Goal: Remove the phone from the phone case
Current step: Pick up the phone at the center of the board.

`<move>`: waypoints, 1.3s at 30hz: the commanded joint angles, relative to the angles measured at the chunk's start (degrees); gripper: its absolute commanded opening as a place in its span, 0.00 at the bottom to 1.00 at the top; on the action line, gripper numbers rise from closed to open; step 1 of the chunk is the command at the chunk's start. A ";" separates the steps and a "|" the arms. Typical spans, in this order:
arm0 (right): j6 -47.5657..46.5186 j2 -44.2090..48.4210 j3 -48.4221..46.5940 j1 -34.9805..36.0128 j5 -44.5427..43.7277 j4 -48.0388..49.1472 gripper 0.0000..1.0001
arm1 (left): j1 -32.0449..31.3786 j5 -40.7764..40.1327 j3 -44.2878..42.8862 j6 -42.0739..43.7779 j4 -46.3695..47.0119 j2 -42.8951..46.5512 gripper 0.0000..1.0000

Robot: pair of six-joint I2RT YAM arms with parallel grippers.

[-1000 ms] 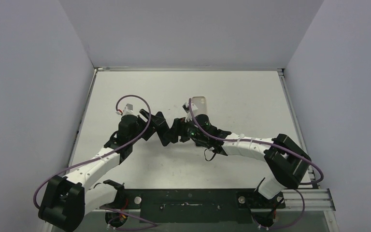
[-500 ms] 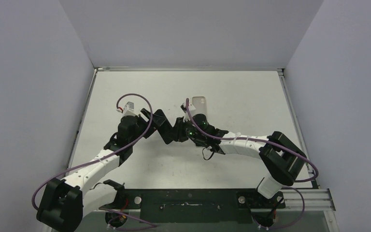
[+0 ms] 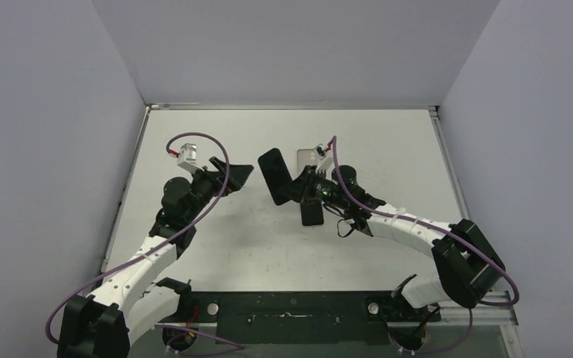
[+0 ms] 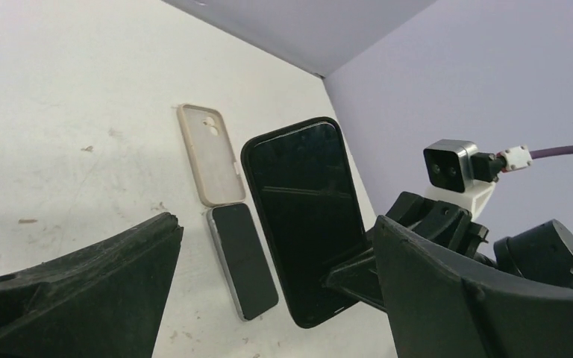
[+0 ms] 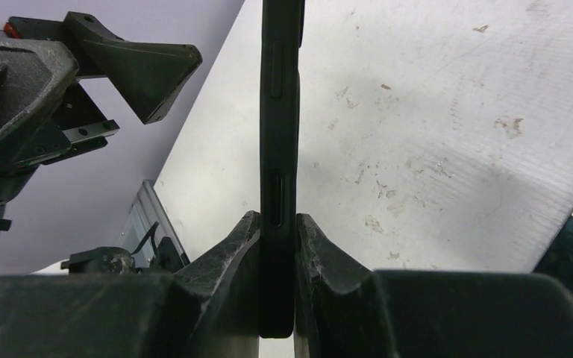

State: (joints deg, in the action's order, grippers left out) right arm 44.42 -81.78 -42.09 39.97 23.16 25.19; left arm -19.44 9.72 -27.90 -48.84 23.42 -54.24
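My right gripper [image 3: 289, 190] is shut on the lower end of a black phone in a black case [image 3: 273, 174] and holds it upright above the table. In the right wrist view the cased phone [image 5: 279, 134] stands edge-on between the pads [image 5: 240, 242] of the right gripper [image 5: 277, 250]. In the left wrist view its dark screen [image 4: 304, 216] faces me. My left gripper [image 3: 233, 176] is open and empty, a little left of the phone, not touching it; its wide-apart fingers [image 4: 82, 298] frame the left wrist view.
An empty beige phone case [image 4: 207, 153] lies on the white table [image 3: 388, 156], also visible from above [image 3: 306, 158]. A small dark phone with a silver rim [image 4: 243, 257] lies just in front of it, below the right wrist [image 3: 312, 214]. Grey walls enclose the table.
The two grippers were close together at mid-table. Now the left has drawn back to the left, open. The right has swung away, holding the black cased phone upright.
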 commanded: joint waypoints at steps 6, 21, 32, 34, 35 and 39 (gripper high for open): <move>9.66 9.09 4.74 -4.53 7.42 21.08 0.00 | 1.07 17.10 -1.09 -5.70 28.17 -6.88 0.93; 18.06 7.66 5.67 -5.26 13.29 34.47 0.00 | -2.84 21.76 -6.05 -17.75 42.38 -20.78 0.82; 18.45 6.25 4.66 -4.38 15.93 35.28 0.00 | -5.60 21.20 -9.17 -22.75 48.07 -26.39 0.61; 18.35 5.88 4.71 -4.41 16.57 35.40 0.00 | -5.61 20.97 -9.28 -23.38 48.60 -26.64 0.56; 18.41 5.70 4.92 -4.38 16.72 35.57 0.00 | -5.61 20.88 -9.35 -23.85 49.09 -26.74 0.51; 18.77 5.63 5.77 -4.46 16.74 36.48 0.00 | -5.61 21.04 -9.26 -25.33 51.12 -27.02 0.30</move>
State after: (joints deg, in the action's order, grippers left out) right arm 62.70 -76.62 -34.65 35.29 39.11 52.88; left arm -24.95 30.72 -34.68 -72.36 68.16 -80.75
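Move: The cased phone, held up tilted by the right hand, has its middle roughly 9 cm to the right of the open left hand, 2 cm farther out and 3 cm lower. From the right fingers, shut on its near right-hand part, that middle is about 3 cm out, 5 cm left and 2 cm up. On the board, some 20 cm below the left hand, lie the clear case, about 17 cm out and 21 cm right, and the bare phone, 2 cm out and 22 cm right. The left fingers come round the far left edge of the cased phone, one on either side, and are half closed but still closing. To get there, the left hand goes about 10 cm right and 7 cm up, turning some 30 degrees clockwise as it rolls. The right hand keeps its pinch and raises the phone about 9 cm, drawing back 4 cm and tipping its fingers up. ##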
